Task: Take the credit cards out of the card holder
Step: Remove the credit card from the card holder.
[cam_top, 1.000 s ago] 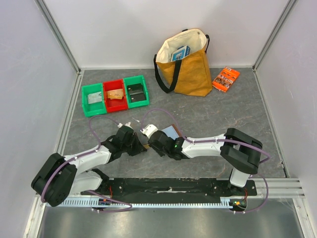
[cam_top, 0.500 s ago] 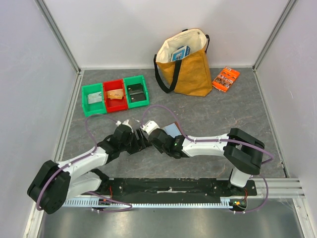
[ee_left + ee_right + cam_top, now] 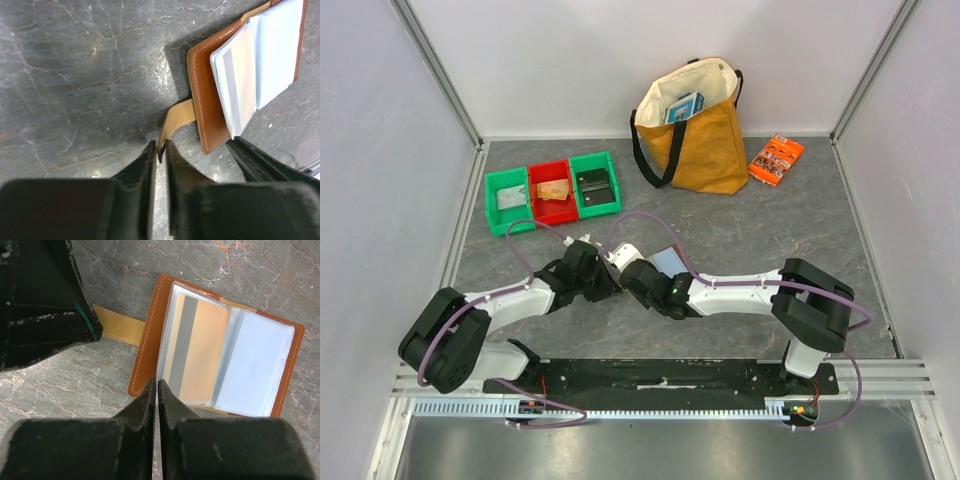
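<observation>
The brown card holder [image 3: 148, 345] lies open on the grey table, showing as a pale blue patch [image 3: 668, 261] in the top view. A tan credit card [image 3: 200, 352] with a grey stripe sits in a clear sleeve, beside pale grey-blue pockets [image 3: 257, 365]. My left gripper [image 3: 161, 147] is shut on the holder's small tan tab [image 3: 176, 118]. My right gripper [image 3: 157, 385] is shut at the near left corner of the clear sleeve, pinching its edge. The two grippers meet at the table's middle [image 3: 612, 270].
A row of green and red bins [image 3: 552, 192] stands at the back left. A yellow tote bag [image 3: 695, 130] stands at the back centre, with an orange printed packet [image 3: 776, 158] to its right. Walls close in both sides.
My left arm reached forward and right to the holder, its gripper opening and then closing on the tab. My right gripper closed at the sleeve's corner.
</observation>
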Controlling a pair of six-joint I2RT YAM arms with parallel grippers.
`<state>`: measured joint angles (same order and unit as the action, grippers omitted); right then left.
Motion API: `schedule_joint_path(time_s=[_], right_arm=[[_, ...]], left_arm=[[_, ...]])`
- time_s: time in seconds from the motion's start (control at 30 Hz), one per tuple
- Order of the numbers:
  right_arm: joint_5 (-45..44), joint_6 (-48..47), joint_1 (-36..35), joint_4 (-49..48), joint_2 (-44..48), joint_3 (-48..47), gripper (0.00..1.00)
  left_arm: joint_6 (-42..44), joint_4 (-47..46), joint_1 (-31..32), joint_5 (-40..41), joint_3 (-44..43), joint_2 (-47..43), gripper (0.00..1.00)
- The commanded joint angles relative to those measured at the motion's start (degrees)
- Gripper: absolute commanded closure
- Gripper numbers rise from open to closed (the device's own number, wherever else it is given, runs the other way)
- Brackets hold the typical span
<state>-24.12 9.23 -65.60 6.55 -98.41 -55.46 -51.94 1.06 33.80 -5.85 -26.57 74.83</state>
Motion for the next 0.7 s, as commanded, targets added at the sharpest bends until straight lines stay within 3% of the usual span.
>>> schedule_joint_path(time_s=[0.0,0.13,0.37,0.67], right_arm=[[-2.68,-0.45,0.3,-0.13,1.82,-1.84,0.91],[-7.68,-0.53,0.56,0.66,2.61,-1.58,0.77],[-15.43,-0.36,3.11,2.5,6.3,-0.88,0.71],[-8.42,-2.02,8.04,1.63,5.69,0.0,0.63]], left_arm=[[1.4,-2.47,-0.31,1.89,-2.17,1.37,0.97],[2.28,0.59,-0.23,1.54,-1.91,0.24,0.98],[4.21,5.87,-0.23,1.8,-0.77,-5.91,0.98],[5.54,9.13,-0.32,-0.57,1.16,-11.02,0.98]])
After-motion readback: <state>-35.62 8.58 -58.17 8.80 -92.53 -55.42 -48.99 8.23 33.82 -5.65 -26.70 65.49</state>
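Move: The strap's tip lies between the left fingers; its middle is about 1 cm ahead and 2 cm right, level. The card holder's middle is some 4 cm ahead, 9 cm right of the left hand. The right hand holds the raised near-left corner of the card sleeve, whose middle is roughly 4 cm ahead and 1 cm right. The holder's right half, where the leaf goes, is about 5 cm ahead, 6 cm right and 2 cm below the right hand. Sweep the right gripper forward and right across the open holder, rising about 5 cm and turning some 15 degrees clockwise, to swing the card sleeve over towards the holder's right half; let its fingers part a little as it goes. Meanwhile shut the left fingers on the strap's tip, then raise them about 2.5 cm, easing slightly back and left, keeping the strap pinched. ##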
